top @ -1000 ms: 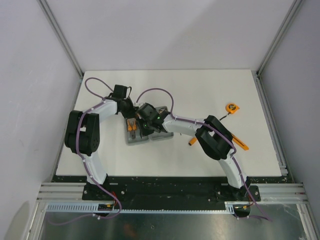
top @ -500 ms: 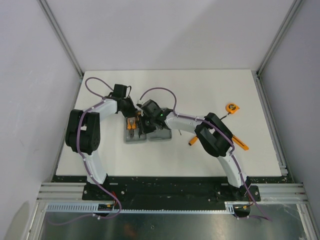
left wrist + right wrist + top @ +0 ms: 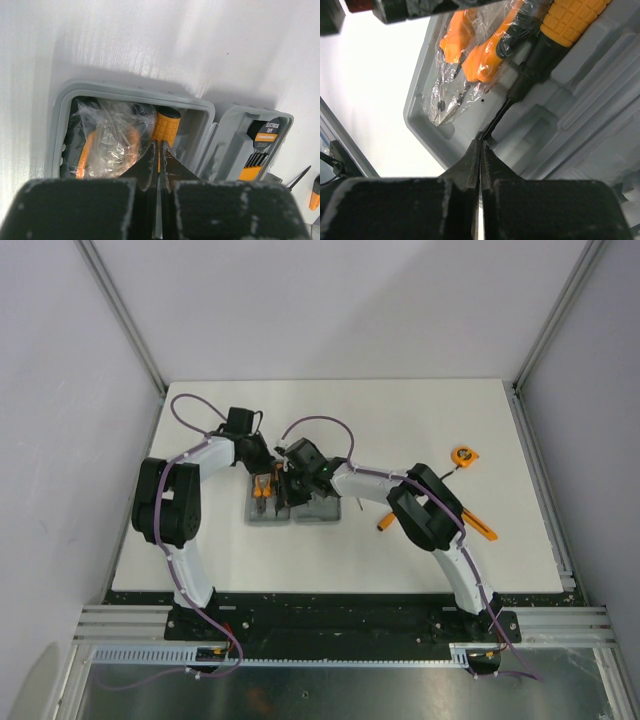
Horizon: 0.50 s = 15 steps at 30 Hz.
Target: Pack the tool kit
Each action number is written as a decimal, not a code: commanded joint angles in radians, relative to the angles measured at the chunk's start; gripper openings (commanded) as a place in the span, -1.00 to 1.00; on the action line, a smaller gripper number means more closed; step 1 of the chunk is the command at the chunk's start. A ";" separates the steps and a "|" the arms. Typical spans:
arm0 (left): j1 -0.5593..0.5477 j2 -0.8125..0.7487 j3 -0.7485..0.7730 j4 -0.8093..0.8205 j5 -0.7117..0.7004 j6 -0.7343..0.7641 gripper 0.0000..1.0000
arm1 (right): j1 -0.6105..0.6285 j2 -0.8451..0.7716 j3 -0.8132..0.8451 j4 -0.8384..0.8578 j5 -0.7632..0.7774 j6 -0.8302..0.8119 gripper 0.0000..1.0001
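The grey tool kit case (image 3: 320, 512) lies open mid-table. Its left half (image 3: 135, 91) holds pliers in a clear bag (image 3: 107, 142) and a screwdriver with an orange handle (image 3: 166, 125). The right half holds a roll labelled electrical tape (image 3: 265, 136). My left gripper (image 3: 158, 145) is shut, its tips just over the screwdriver handle. My right gripper (image 3: 480, 137) is shut too, its tips down in the tray (image 3: 420, 115) at the end of the screwdriver's black shaft (image 3: 520, 85), beside the bagged pliers (image 3: 470, 50). Both grippers (image 3: 268, 472) (image 3: 292, 480) meet over the case.
An orange tape measure (image 3: 462, 455) sits at the far right of the table. Two loose orange-handled tools (image 3: 385, 523) (image 3: 483, 530) lie near the right arm's elbow. The left wrist view shows a tool's metal tip (image 3: 300, 176) beside the case.
My right gripper has moved only a little over the case, and the case has shifted slightly with it. The left gripper has barely moved. Both stay shut.
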 commanded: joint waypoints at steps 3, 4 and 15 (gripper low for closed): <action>-0.010 0.033 0.017 -0.103 -0.049 0.011 -1.00 | 0.002 -0.012 -0.065 -0.091 0.062 0.008 -0.78; -0.008 0.020 0.027 -0.110 -0.051 0.013 -0.99 | -0.003 -0.036 -0.053 -0.073 0.065 0.013 -0.70; -0.001 -0.218 0.089 -0.129 -0.025 0.079 0.02 | -0.134 -0.440 -0.169 0.000 0.202 0.153 -0.11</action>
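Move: The packed screwdriver lies in the case's left half under both shut grippers: its middle is about 5 cm back from the left hand, whose tips are on the handle, and 6 cm ahead of the right, whose tips are at the shaft's end. From the right hand, the bagged pliers lie 6 cm ahead and 4 cm left, the tape pack 8 cm ahead and 13 cm right, and the second screwdriver, out on the table, about 28 cm right and level. The screwdriver is released at both ends: the right fingertips come off its shaft end, slowly at first, then quickly up about 6.5 cm while swinging right over the case's other half and a little forward, opening nearly halfway and turning some 10 degrees clockwise. The left fingertips lift off the handle, rising about 3 cm as they spread nearly halfway. ##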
